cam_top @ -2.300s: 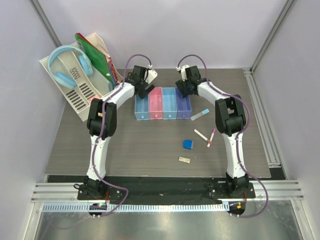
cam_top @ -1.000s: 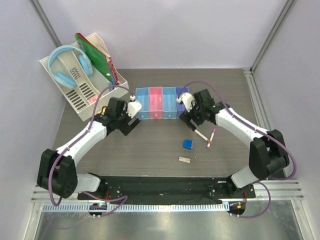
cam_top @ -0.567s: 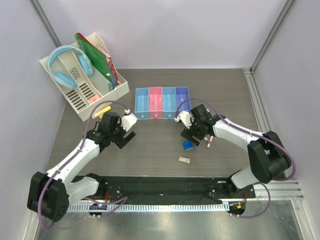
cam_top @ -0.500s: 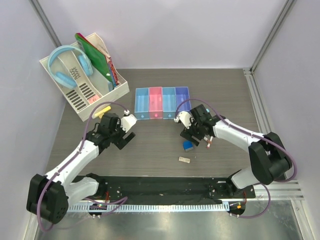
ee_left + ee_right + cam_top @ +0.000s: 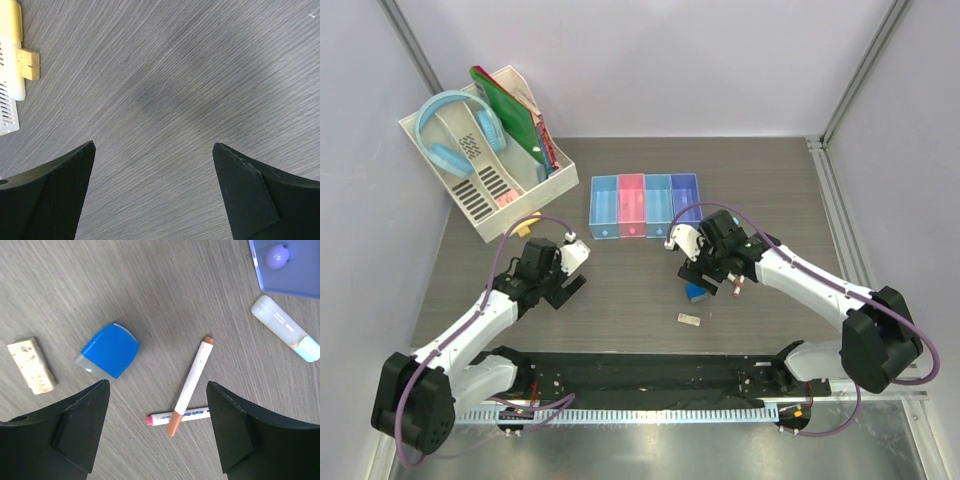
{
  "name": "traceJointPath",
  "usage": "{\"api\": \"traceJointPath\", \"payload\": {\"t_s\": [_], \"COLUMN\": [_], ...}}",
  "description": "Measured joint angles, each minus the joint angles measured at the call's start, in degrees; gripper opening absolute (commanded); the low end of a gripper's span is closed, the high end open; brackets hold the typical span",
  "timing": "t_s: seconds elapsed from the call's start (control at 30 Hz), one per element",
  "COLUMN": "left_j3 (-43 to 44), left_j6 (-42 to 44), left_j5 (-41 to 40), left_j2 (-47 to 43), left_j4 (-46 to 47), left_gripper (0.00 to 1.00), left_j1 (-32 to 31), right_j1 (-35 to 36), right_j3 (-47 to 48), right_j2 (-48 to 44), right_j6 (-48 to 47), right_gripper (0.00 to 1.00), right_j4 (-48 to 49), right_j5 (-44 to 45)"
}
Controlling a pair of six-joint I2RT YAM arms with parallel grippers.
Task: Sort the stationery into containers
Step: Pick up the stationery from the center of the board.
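Note:
The four joined bins (image 5: 631, 206), light blue, pink, light blue and purple, stand at the table's middle back. My right gripper (image 5: 703, 274) (image 5: 156, 390) is open, hovering above the blue eraser (image 5: 696, 292) (image 5: 110, 350) and two crossed white pens (image 5: 190, 385). The tan flat piece (image 5: 689, 319) (image 5: 31, 365) lies just nearer. The light-blue-and-white tube (image 5: 285, 327) lies beside the purple bin's corner (image 5: 285, 270). My left gripper (image 5: 567, 263) (image 5: 154, 147) is open and empty over bare table. A tiny yellow piece (image 5: 528, 228) (image 5: 28, 64) lies by the rack.
A large white slotted rack (image 5: 480, 190) with blue headphones (image 5: 455, 130) and green and red folders (image 5: 510, 110) stands at the back left. Its white edge shows in the left wrist view (image 5: 7, 110). The right arm (image 5: 800, 280) stretches across the table's right side.
Both arms have drawn back from the bins toward the near side. My right gripper has risen and come over the eraser and pens. My left gripper has moved left and nearer.

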Motion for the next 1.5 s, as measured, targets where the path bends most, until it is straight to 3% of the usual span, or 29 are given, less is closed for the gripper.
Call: {"api": "traceJointPath", "payload": {"t_s": [0.27,0.7,1.07,1.27,1.3,1.37,1.47,1.5], "left_j3": [-1.3,-1.6,-1.6,-1.6,-1.6,-1.6,-1.6,-1.6], "left_j6": [0.0,0.4,1.6,1.7,1.7,1.7,1.8,1.8], "left_j5": [-1.0,-2.4,-2.5,-2.5,-2.5,-2.5,-2.5,-2.5], "left_j2": [0.0,-0.3,0.5,1.4,1.5,1.6,1.8,1.9], "left_j4": [0.9,0.9,0.9,0.9,0.9,0.9,0.9,0.9], "left_gripper": [1.0,1.0,1.0,1.0,1.0,1.0,1.0,1.0], "left_j1": [0.0,0.0,0.0,0.0,0.0,0.0,0.0,0.0], "right_j1": [0.5,0.6,1.1,3.1,3.3,3.7,4.0,4.1], "right_j3": [0.0,1.6,1.6,2.4,2.6,3.0,3.9,4.5], "right_j2": [-0.7,9.0,14.2,16.3,16.5,16.9,17.2,17.4], "right_j6": [4.3,22.3,27.1,27.1,27.1,27.0,26.6,26.5], "right_gripper": [0.79,0.76,0.69,0.57,0.49,0.43,0.46,0.52], "right_j4": [-0.6,1.9,3.1,3.0,2.9,2.8,1.2,0.5], "right_j5": [-3.4,-1.8,-1.8,-1.1,-0.9,-0.7,-0.4,-0.3]}}
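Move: The blue block lies about 7 cm below the right hand, some 2 cm back towards the base and 3 cm to the left. The small white eraser is about 6 cm nearer the base than the block and a touch to its left; the white stick is about 5 cm to the block's right and 4 cm farther out, and the pink-capped marker is 9 cm to its right and 3 cm farther out. From the left hand the block is about 26 cm to the right, nearly level ahead, and 5 cm lower. The right hand eases back and to the left until it is over the blue block, then sinks onto it, some 6–7 cm in all, while the wrist turns about 20 degrees clockwise and tips to point more steeply down, lining the finger pads up with the block's two sides. Its fingers, wide open at first, narrow gradually on the way down and near the bottom shut on the block, ending with the block pinched between the tips. ##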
